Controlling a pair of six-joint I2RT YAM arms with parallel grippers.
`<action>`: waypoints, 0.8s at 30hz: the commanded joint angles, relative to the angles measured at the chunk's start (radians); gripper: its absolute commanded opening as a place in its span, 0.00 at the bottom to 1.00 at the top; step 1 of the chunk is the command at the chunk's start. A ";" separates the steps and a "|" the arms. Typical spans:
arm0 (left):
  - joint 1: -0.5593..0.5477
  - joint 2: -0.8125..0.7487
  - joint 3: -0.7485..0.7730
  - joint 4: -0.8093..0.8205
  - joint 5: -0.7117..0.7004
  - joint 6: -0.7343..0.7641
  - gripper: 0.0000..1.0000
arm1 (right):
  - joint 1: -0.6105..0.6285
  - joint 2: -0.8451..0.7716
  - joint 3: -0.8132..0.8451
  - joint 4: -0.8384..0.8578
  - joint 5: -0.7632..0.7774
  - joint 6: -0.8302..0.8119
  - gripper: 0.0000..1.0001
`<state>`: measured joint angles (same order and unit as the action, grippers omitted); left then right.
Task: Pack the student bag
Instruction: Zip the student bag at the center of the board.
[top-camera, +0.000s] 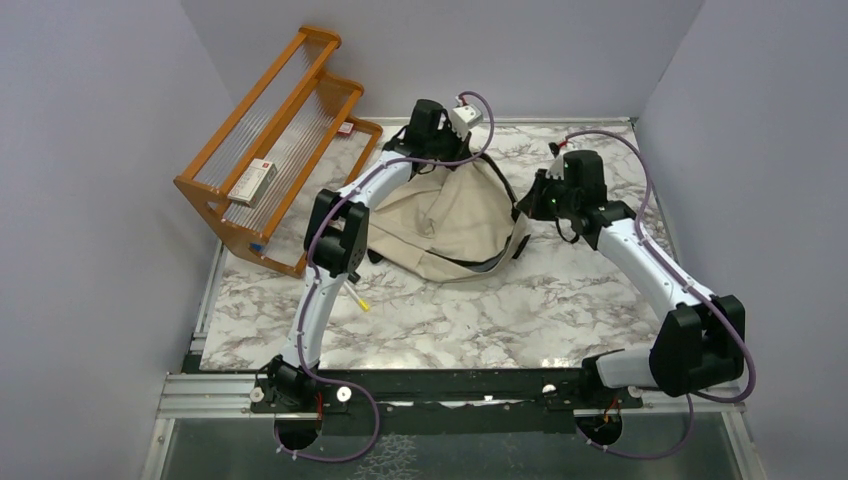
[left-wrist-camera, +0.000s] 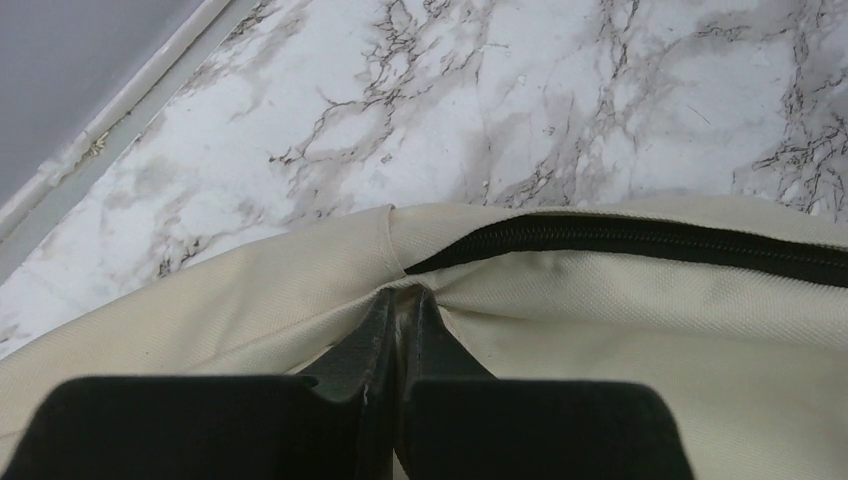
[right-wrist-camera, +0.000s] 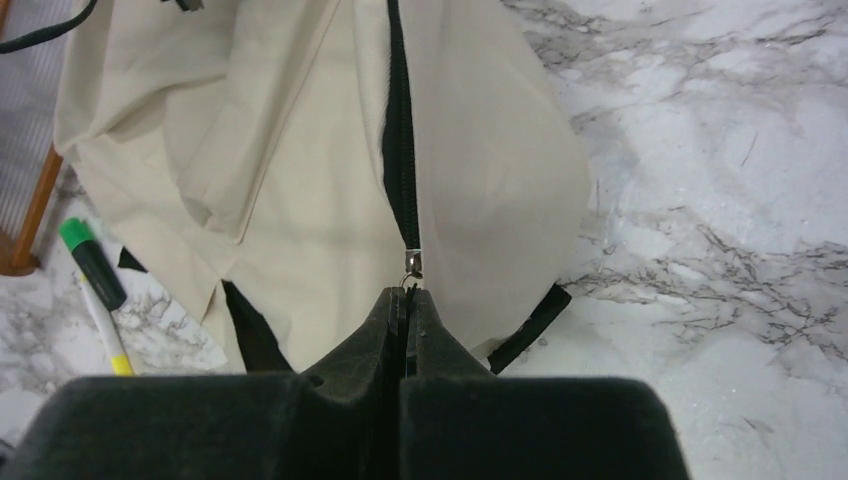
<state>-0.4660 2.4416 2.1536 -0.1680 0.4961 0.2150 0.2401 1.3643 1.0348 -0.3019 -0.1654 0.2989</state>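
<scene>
The student bag, cream canvas with black straps, lies slumped at the back middle of the marble table. My left gripper reaches over its far end. In the left wrist view this gripper is shut on a pinch of the bag's cream fabric, just below the end of a black zipper line. My right gripper is at the bag's right side. In the right wrist view it is shut on the pull of the metal zipper slider, with the closed black zipper running away from it.
An orange wooden rack stands at the back left with a small box on it. A yellow pen lies near the left arm. A green-capped highlighter lies beside the bag. Grey walls enclose the table.
</scene>
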 joint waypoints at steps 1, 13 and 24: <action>0.067 0.033 0.040 0.038 -0.155 -0.030 0.00 | -0.005 -0.065 -0.043 -0.076 -0.131 0.027 0.00; 0.083 -0.128 -0.189 0.220 0.167 -0.047 0.43 | -0.005 -0.109 -0.043 -0.058 -0.114 0.071 0.00; 0.064 -0.453 -0.605 0.446 0.209 -0.096 0.56 | -0.005 -0.050 0.043 -0.044 -0.128 0.059 0.00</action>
<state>-0.3943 2.1185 1.6199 0.1490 0.6960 0.1719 0.2348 1.3056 1.0203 -0.3416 -0.2646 0.3580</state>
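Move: At the bag's far edge, the left fingers pinch the cloth; the zip's far end lies about 1 cm ahead and 1 cm right of them, the bag's middle some 11 cm back, 3 cm left and 7 cm lower. The zip pull, in the right fingers, is roughly 10 cm back and 13 cm right of the left hand. From the right hand, the zip's open near stretch lies about 12 cm back, 9 cm left, with the black strap tab 7 cm straight back, both some 10 cm lower. Letting go of the cloth at the bag's far edge, the left hand opens its fingers a bit over halfway, then draws back about 6 cm and left 4 cm over the bag, rising some 3 cm only late on. The right hand keeps its shut grip on the zip pull and eases back about 2 cm, slightly left and up. ##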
